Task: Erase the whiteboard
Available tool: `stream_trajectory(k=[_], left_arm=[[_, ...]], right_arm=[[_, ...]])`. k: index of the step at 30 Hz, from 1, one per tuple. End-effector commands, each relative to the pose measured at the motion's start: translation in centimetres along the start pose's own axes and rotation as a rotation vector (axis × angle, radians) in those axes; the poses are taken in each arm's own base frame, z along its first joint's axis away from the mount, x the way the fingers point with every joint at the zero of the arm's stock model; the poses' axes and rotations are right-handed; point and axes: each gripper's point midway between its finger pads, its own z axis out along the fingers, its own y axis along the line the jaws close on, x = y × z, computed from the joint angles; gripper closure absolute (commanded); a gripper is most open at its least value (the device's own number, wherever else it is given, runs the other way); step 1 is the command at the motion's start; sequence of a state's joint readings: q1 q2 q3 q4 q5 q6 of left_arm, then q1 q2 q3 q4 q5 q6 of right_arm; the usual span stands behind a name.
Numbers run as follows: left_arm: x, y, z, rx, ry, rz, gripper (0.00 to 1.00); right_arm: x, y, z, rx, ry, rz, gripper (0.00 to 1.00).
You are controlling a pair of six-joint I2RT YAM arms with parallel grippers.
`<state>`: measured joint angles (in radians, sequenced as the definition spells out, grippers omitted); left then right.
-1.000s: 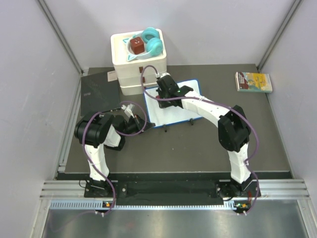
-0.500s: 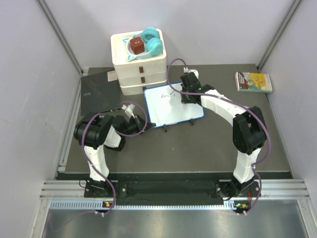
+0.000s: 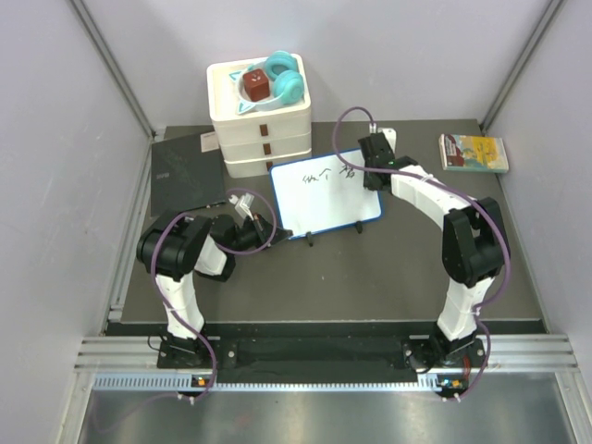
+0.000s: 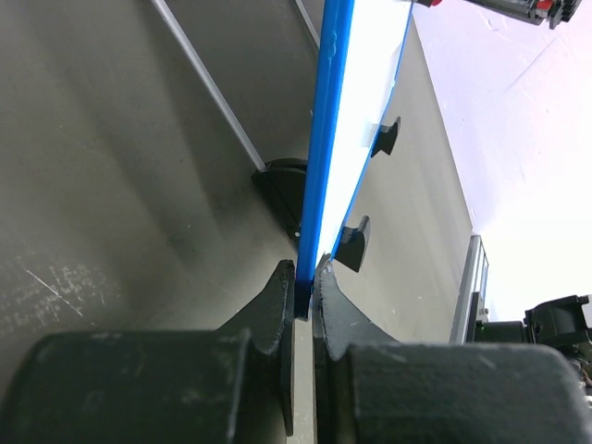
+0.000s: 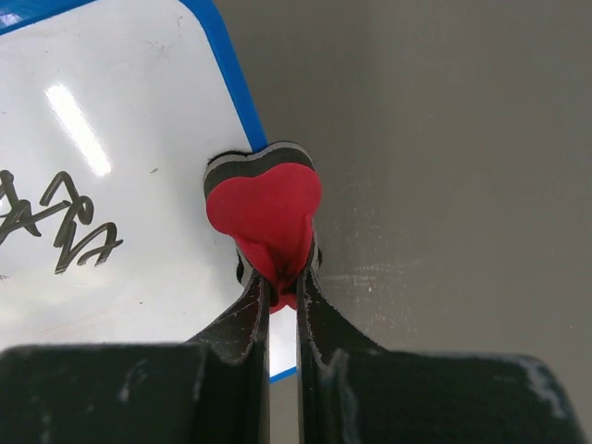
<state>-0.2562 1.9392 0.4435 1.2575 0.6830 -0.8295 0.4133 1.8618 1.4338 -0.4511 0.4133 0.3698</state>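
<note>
The whiteboard (image 3: 326, 205), white with a blue frame and black feet, lies mid-table with black scribbles (image 3: 321, 175) along its far edge. My left gripper (image 3: 263, 228) is shut on the board's near-left frame edge; in the left wrist view the blue frame (image 4: 326, 139) runs away from the left gripper (image 4: 303, 289). My right gripper (image 3: 372, 168) is shut on a red heart-shaped eraser (image 5: 268, 205) with a dark felt layer. The eraser rests about midway along the board's right edge, straddling the blue frame. In the right wrist view the scribbles (image 5: 67, 217) lie left of the right gripper (image 5: 282, 277).
A white stacked drawer box (image 3: 262, 134) stands just behind the board, with teal headphones (image 3: 285, 76) and a brown-red cube (image 3: 256, 86) on top. A dark grey notebook (image 3: 185, 173) lies at the left. A small book (image 3: 474, 153) lies back right. Walls close in both sides.
My right arm has swept the eraser rightward across the board, from its left part to the right edge, uncovering black scribbles. The left gripper has kept its hold.
</note>
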Motion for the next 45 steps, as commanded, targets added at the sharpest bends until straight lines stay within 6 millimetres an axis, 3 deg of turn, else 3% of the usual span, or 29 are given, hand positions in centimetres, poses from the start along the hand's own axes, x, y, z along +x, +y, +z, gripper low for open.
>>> stream_trajectory(k=[1, 6, 11, 18, 23, 27, 30, 39, 42, 45], left_arm=[[4.4, 7.7, -2.3, -0.336, 0.084, -0.127, 1.00], [4.4, 7.8, -2.2, -0.341, 0.085, -0.127, 1.00], [4.5, 7.8, -2.2, -0.347, 0.091, -0.121, 1.00], [4.6, 7.9, -2.3, -0.356, 0.092, -0.114, 1.00], [4.8, 8.0, -2.1, -0.369, 0.099, -0.109, 1.00], [5.2, 8.5, -2.0, -0.403, 0.113, -0.111, 1.00], [5.3, 8.6, -2.0, -0.413, 0.116, -0.112, 1.00], [5.3, 8.4, -2.1, -0.412, 0.111, -0.106, 1.00], [5.3, 8.5, -2.3, -0.418, 0.108, -0.106, 1.00], [5.2, 8.4, -2.4, -0.424, 0.101, -0.103, 1.00]], right_arm=[[2.7, 0.2, 3.6, -0.046, 0.060, -0.038, 1.00], [1.9, 3.4, 1.7, -0.135, 0.004, -0.121, 1.00], [2.4, 7.3, -0.3, -0.230, -0.014, -0.213, 1.00], [2.2, 9.7, -2.1, -0.335, 0.024, -0.257, 1.00], [0.9, 10.9, -3.2, -0.384, 0.013, -0.269, 1.00], [-0.2, 13.4, -4.3, -0.445, 0.011, -0.293, 1.00], [0.0, 15.5, -4.7, -0.456, -0.001, -0.330, 1.00], [3.4, 23.2, -6.1, -0.439, -0.038, -0.466, 1.00], [4.0, 24.2, -6.0, -0.412, -0.045, -0.476, 1.00], [3.6, 23.7, -5.7, -0.365, -0.058, -0.456, 1.00]])
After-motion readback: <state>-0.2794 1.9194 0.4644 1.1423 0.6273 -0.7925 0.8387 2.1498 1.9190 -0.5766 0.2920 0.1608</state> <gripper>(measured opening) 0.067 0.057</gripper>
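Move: The right hand, holding the red-and-black eraser at the whiteboard's right edge, has the remaining strip of writing about 12 cm to its left and 1 cm ahead, some 2 cm lower. The board's left edge lies roughly 26 cm left and 4 cm back; the white drawer box stands about 29 cm left and 11 cm ahead. From the left hand, which already grips the near left corner, that writing is some 17 cm ahead, 12 cm right and 5 cm higher. Leftward, slowly at first and then quickly, the right hand sweeps the still-gripped eraser about 25 cm across the writing to the board's left edge, drawing back some 5 cm, mostly late in the stroke. Its wrist turns counter-clockwise nearly 40 degrees along the way. The left fingers keep pinching the near left corner. ##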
